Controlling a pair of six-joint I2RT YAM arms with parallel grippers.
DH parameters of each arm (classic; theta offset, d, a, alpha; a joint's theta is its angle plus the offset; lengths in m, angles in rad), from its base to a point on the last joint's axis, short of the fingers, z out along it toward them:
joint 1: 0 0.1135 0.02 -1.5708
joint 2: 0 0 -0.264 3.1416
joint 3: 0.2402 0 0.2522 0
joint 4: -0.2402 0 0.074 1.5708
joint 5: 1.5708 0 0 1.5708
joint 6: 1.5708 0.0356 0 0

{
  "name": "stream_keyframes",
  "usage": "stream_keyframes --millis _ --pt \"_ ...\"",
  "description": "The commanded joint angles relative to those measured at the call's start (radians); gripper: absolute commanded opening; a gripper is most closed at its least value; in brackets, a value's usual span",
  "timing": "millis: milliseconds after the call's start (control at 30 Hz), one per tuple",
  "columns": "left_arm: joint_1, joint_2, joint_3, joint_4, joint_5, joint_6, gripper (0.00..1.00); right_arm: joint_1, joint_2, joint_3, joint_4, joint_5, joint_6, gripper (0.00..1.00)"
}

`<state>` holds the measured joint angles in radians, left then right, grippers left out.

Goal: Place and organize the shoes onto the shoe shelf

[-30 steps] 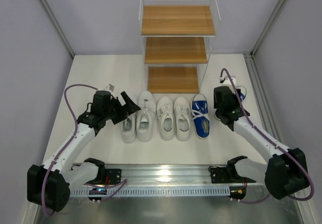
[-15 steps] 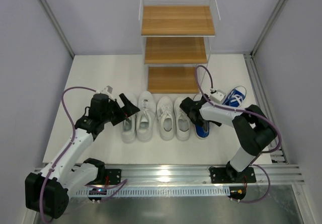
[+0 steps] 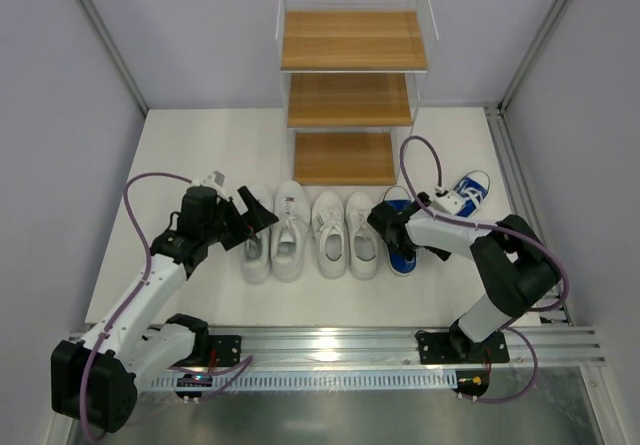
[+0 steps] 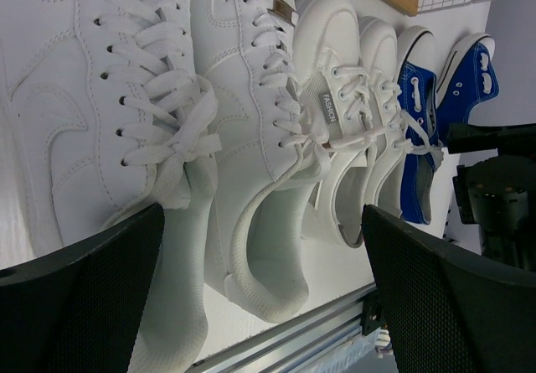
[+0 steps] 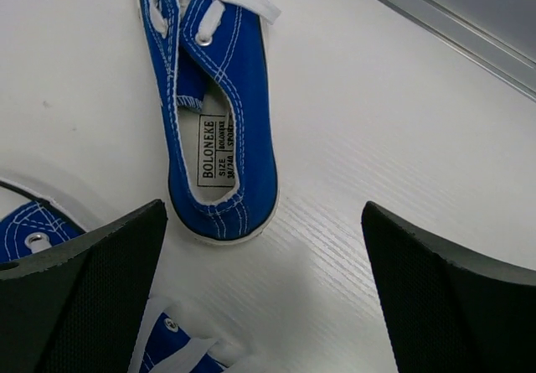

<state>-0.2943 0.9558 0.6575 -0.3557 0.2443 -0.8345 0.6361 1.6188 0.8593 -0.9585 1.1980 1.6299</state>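
Observation:
Four white sneakers (image 3: 308,230) lie side by side in front of the shoe shelf (image 3: 350,55), whose boards are bare. One blue sneaker (image 3: 402,245) ends the row on the right; the other blue sneaker (image 3: 468,191) lies apart, further right. My left gripper (image 3: 262,212) is open and empty beside the leftmost white sneaker (image 4: 84,105); its jaws frame the heels of that shoe and the second white sneaker (image 4: 251,222). My right gripper (image 3: 384,220) is open and empty over the blue sneaker in the row. Its wrist view shows the separate blue sneaker (image 5: 213,130) ahead and part of the row one (image 5: 33,232).
A metal rail (image 3: 330,343) runs along the near table edge, and another (image 3: 515,180) along the right side. Grey walls enclose the white table (image 3: 200,155). The right arm's cable (image 3: 415,155) loops near the shelf's lower right leg.
My right arm has swung from the right side leftward to the blue sneaker in the row, uncovering the separate blue sneaker. My left arm has barely moved.

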Motion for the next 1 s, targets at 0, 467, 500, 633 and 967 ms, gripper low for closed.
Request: stream_keyframes --millis 0,467,500,633,967 --pt "-0.003 0.000 -0.010 0.026 0.003 0.002 1.00 -0.047 -0.100 -0.052 0.295 -0.024 -0.261 1.00" --pt "-0.003 -0.005 -0.021 0.026 -0.014 0.000 1.00 -0.231 0.032 0.021 0.538 -0.244 -0.469 0.93" --pt "-0.003 -0.006 -0.022 0.026 -0.016 0.000 1.00 -0.233 0.039 0.033 0.517 -0.248 -0.452 0.92" --pt "-0.003 -0.014 -0.033 0.026 -0.016 0.002 1.00 -0.248 0.039 0.015 0.495 -0.276 -0.412 0.61" --pt "-0.003 -0.020 -0.071 0.049 -0.008 -0.008 1.00 -0.240 -0.049 -0.048 0.472 -0.298 -0.490 0.04"
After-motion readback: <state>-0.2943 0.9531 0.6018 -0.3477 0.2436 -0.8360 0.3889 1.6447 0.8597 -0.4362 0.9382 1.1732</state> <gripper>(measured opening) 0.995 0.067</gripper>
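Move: Forward and right of the right hand, the middle of the right blue shoe lies about 9 cm ahead, 4 cm to the right and 5 cm below, heel towards the fingers and toe pointing out and right. The left blue shoe's middle is some 12 cm left and 3 cm ahead of the hand, and the nearest white shoe roughly 23 cm left and 2 cm ahead. From the left hand, the right blue shoe is about 53 cm right, 10 cm ahead and 12 cm lower. Reaching forward over the heel of the right blue shoe, the right hand goes about 6 cm out and sinks some 3 cm, rolling roughly 15 degrees so its left side rises. The wide-open fingers then close almost fully, pinching the two sides of the shoe's collar together behind the laces. The left hand, empty and open, sinks about 2 cm over the left white shoes. ##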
